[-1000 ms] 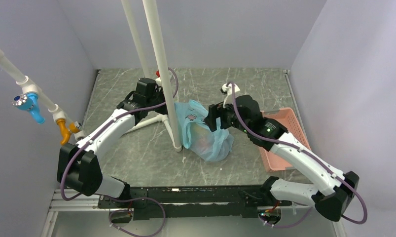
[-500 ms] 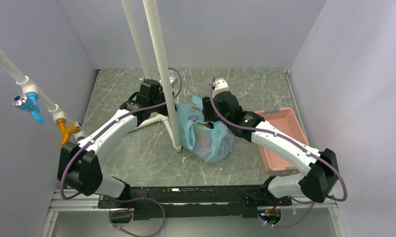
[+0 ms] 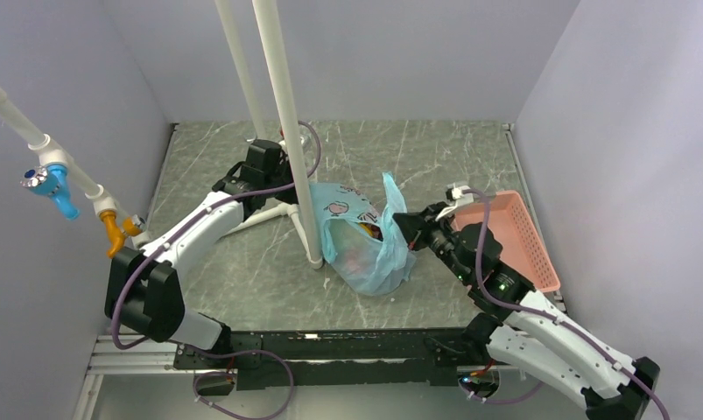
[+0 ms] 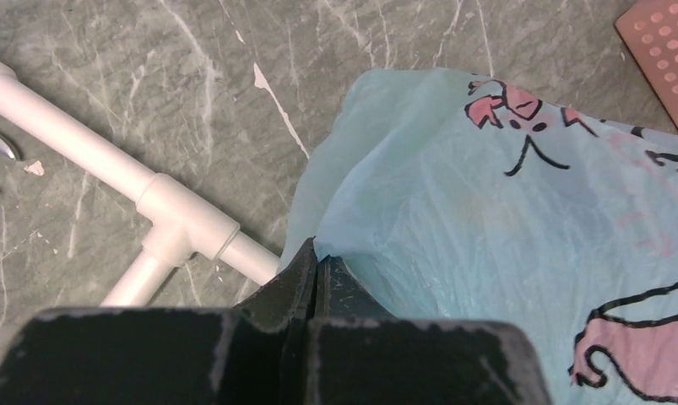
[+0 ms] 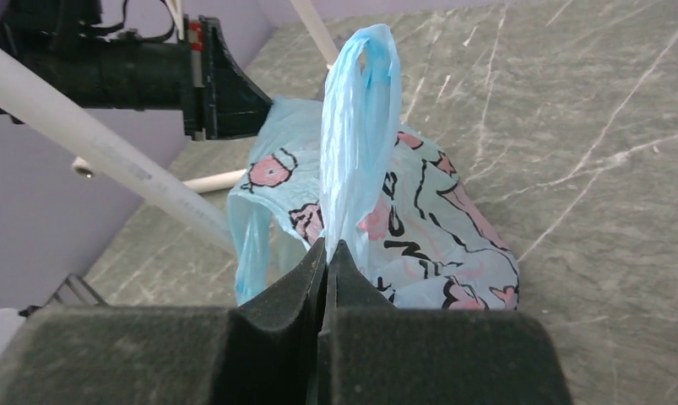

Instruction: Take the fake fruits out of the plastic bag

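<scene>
The plastic bag (image 3: 365,249), light blue-green with pink and black print, lies mid-table beside the white pole. My left gripper (image 4: 318,257) is shut on the bag's far left rim; from the right wrist view its black tip (image 5: 269,103) meets that rim. The right gripper (image 5: 328,245) is shut on one loop handle (image 5: 360,110), which stands straight up; from above that gripper (image 3: 398,223) sits at the bag's right side. The bag's mouth gapes between the two grips. Fake fruits (image 3: 371,233) show as dark and orange shapes inside it.
A white upright pole (image 3: 299,175) with a T-shaped pipe foot (image 4: 183,224) stands right against the bag's left side, hiding my left fingertips from above. The pink slotted tray (image 3: 509,236) lies right of the bag, next to my right arm. Walls enclose the table.
My right arm drew back from over the bag toward the near right and its jaws closed on a handle, which now stands up. The bag mouth has widened. The left arm kept its grip.
</scene>
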You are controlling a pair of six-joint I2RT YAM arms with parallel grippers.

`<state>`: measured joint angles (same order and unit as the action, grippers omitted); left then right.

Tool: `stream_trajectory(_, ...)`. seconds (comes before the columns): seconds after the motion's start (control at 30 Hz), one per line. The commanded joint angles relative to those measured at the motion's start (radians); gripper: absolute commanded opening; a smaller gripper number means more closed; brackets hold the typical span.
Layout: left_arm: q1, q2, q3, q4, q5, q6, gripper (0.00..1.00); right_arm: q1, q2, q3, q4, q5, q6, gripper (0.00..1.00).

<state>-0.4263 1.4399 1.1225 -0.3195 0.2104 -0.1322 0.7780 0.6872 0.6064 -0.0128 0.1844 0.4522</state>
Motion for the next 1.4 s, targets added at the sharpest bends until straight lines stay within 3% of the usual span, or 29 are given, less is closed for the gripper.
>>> stream_trajectory(0.0, 0.013, 0.011, 0.037, 0.01, 0.024, 0.025, 0.0, -0.004, -0.06, -0.052, 0.018, -0.071, 0.04, 0.0)
stream_trajectory(0.1, 0.037, 0.011, 0.042, 0.013, 0.051, 0.007, 0.0, -0.004, -0.126, -0.114, -0.013, -0.049, 0.02, 0.0)
stream_trajectory(0.23, 0.068, 0.031, 0.087, -0.035, 0.081, -0.012, 0.0, -0.004, -0.187, -0.157, -0.068, 0.163, 0.078, 0.0)
stream_trajectory(0.4, 0.129, 0.07, 0.105, -0.032, 0.204, -0.079, 0.0, -0.003, -0.172, -0.179, -0.122, 0.16, 0.091, 0.0)
stream_trajectory(0.53, 0.127, 0.1, 0.117, -0.06, 0.229, -0.083, 0.0, -0.004, -0.216, -0.194, -0.261, 0.259, 0.166, 0.0)
stream_trajectory(0.57, 0.124, 0.1, 0.111, -0.052, 0.238, -0.087, 0.0, -0.003, -0.233, -0.198, -0.293, 0.279, 0.171, 0.03)
stream_trajectory(0.63, 0.122, 0.1, 0.112, -0.053, 0.222, -0.083, 0.0, -0.004, -0.262, -0.188, -0.344, 0.297, 0.171, 0.21)
stream_trajectory(0.83, 0.123, 0.071, 0.12, -0.068, 0.177, -0.069, 0.0, -0.005, -0.246, -0.098, -0.486, 0.252, 0.277, 0.46)
stream_trajectory(0.87, 0.123, 0.064, 0.115, -0.065, 0.178, -0.072, 0.0, -0.004, -0.237, -0.079, -0.488, 0.223, 0.264, 0.53)
stream_trajectory(0.9, 0.123, 0.057, 0.112, -0.06, 0.179, -0.074, 0.0, -0.005, -0.223, -0.059, -0.466, 0.179, 0.232, 0.67)
stream_trajectory(0.93, 0.123, 0.049, 0.107, -0.054, 0.18, -0.077, 0.0, -0.005, -0.203, -0.034, -0.46, 0.143, 0.207, 0.77)
stream_trajectory(1.07, 0.117, 0.022, 0.1, -0.05, 0.165, -0.066, 0.0, -0.005, -0.071, 0.192, -0.618, 0.171, 0.237, 0.93)
stream_trajectory(1.13, 0.11, 0.01, 0.101, -0.055, 0.14, -0.045, 0.0, -0.005, 0.012, 0.299, -0.676, 0.186, 0.235, 0.99)
stream_trajectory(1.27, 0.089, -0.024, 0.09, -0.051, 0.096, -0.02, 0.0, -0.004, 0.281, 0.63, -0.938, 0.259, 0.291, 0.99)
stream_trajectory(1.37, 0.077, -0.043, 0.073, -0.031, 0.085, -0.02, 0.0, 0.008, 0.401, 0.74, -0.988, 0.244, 0.265, 0.99)
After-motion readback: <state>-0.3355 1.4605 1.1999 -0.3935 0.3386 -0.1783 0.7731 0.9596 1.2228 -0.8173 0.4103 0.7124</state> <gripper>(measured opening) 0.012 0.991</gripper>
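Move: The right gripper already pinches a handle of the plastic bag. The bag's mouth lies about 7 cm to its left, 2 cm ahead and 10 below; the fake fruits in the bag are roughly 8 cm left, level ahead, 20 below. The pink basket stands some 26 cm to its right, 22 below. From the left gripper, still holding the bag's far corner, the fruits lie about 11 cm back, 14 right and 12 below. Draw the right gripper's pinched handle down and to the right, about 10 cm down, 8 right and a little back, away from the bag's mouth. Open the fingers fully to let go, then lift some 13 cm, easing forward and left, with the wrist tipping down about 20 degrees and turning clockwise. Keep the left gripper shut on its corner, shifting only slightly, then rising 3 cm. ##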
